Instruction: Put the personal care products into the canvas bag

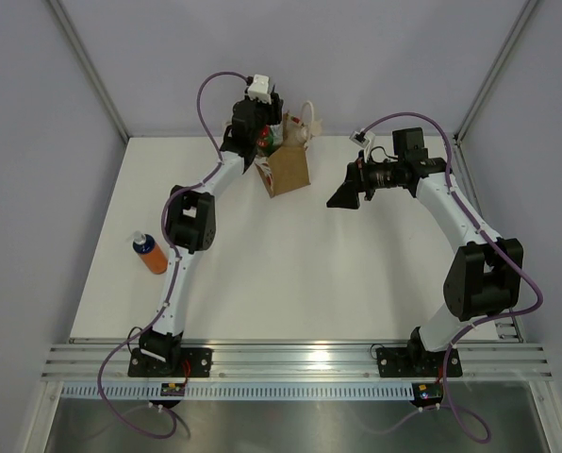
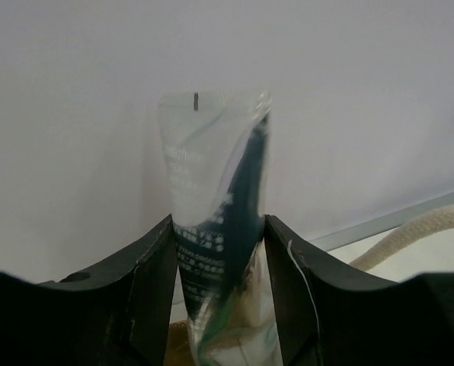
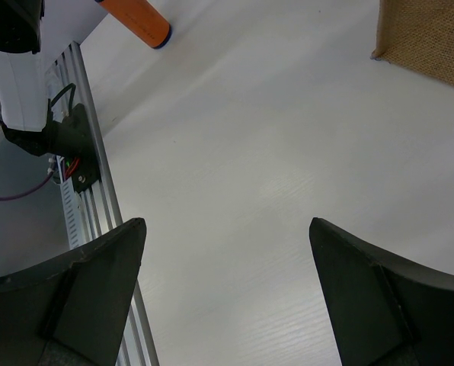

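Note:
The tan canvas bag [image 1: 289, 170] stands at the back of the table with its cream handles [image 1: 309, 118] up. My left gripper [image 1: 260, 140] hovers at the bag's left top edge, opening around the silvery squeeze tube [image 2: 212, 191], which stands upright between the fingers [image 2: 147, 282]; a bag handle [image 2: 425, 229] shows beside it. Something green and red [image 1: 271, 142] shows at the bag's mouth. The orange bottle with blue cap [image 1: 150, 253] lies on the table at the left and also shows in the right wrist view [image 3: 135, 19]. My right gripper [image 1: 345, 196] is open and empty, right of the bag. The beige pump bottle is hidden.
The left arm's base and the aluminium rail [image 3: 82, 191] run along the table's near edge. A corner of the bag [image 3: 429, 34] shows in the right wrist view. Grey walls close in the table at the back and sides.

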Controlling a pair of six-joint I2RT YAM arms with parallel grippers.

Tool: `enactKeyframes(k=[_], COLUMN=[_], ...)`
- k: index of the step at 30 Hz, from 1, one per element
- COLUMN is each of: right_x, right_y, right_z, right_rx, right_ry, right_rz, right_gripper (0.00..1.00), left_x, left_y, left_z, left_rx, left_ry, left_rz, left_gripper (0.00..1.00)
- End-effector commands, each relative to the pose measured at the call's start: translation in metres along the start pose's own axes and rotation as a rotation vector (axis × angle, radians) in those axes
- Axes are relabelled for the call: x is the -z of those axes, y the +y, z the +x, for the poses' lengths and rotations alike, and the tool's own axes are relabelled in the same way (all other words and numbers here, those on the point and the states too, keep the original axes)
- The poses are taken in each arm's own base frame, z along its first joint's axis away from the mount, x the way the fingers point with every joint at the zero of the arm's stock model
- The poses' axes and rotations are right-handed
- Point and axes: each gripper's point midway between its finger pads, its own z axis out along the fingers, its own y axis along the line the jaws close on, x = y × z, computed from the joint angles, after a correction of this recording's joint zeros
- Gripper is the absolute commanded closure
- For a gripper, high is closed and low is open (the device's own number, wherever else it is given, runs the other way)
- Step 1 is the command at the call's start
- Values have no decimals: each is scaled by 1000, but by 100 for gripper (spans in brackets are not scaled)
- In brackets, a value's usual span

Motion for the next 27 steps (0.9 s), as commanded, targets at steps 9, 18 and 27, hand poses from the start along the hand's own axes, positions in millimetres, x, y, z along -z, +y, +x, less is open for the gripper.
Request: enactKeyframes(k=[9, 18, 27], right_x=[6, 9, 16], right_y=[8, 13, 19], right_z=[-11, -14, -12], right_rx=[38, 76, 174], right_ry=[-32, -30, 13], right_rz=[-6, -22, -26], right_gripper=[3, 3, 3], left_x=[4, 23, 111], left_y=[7, 2, 17], left_z=[-80, -148, -231], left_rx=[-62, -60, -66], left_ry=[-217, -333, -240], left_rz=[48, 52, -90], left_gripper=[29, 23, 10])
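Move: Just above the far rim of the canvas bag, the left hand still has the clear pouch between its part-open fingers; the bag's middle lies about 10 cm back, 2 cm right and 13 cm below. Inside, the red-capped bottle is roughly 6 cm back, 3 cm left of the hand and 9 cm down, the pump bottle some 5 cm back, 5 cm right and 10 cm down. From the right hand, the bag is about 25 cm ahead, 12 cm left, 13 cm down. Opening its fingers from about half to nearly full width, the left hand lets go of the clear pouch while easing only a centimetre or so left and up. It then pulls away from the bag with growing speed, about 11 cm up in all and 6 cm back, with some left, the fingers tipped up by roughly 5 degrees. ##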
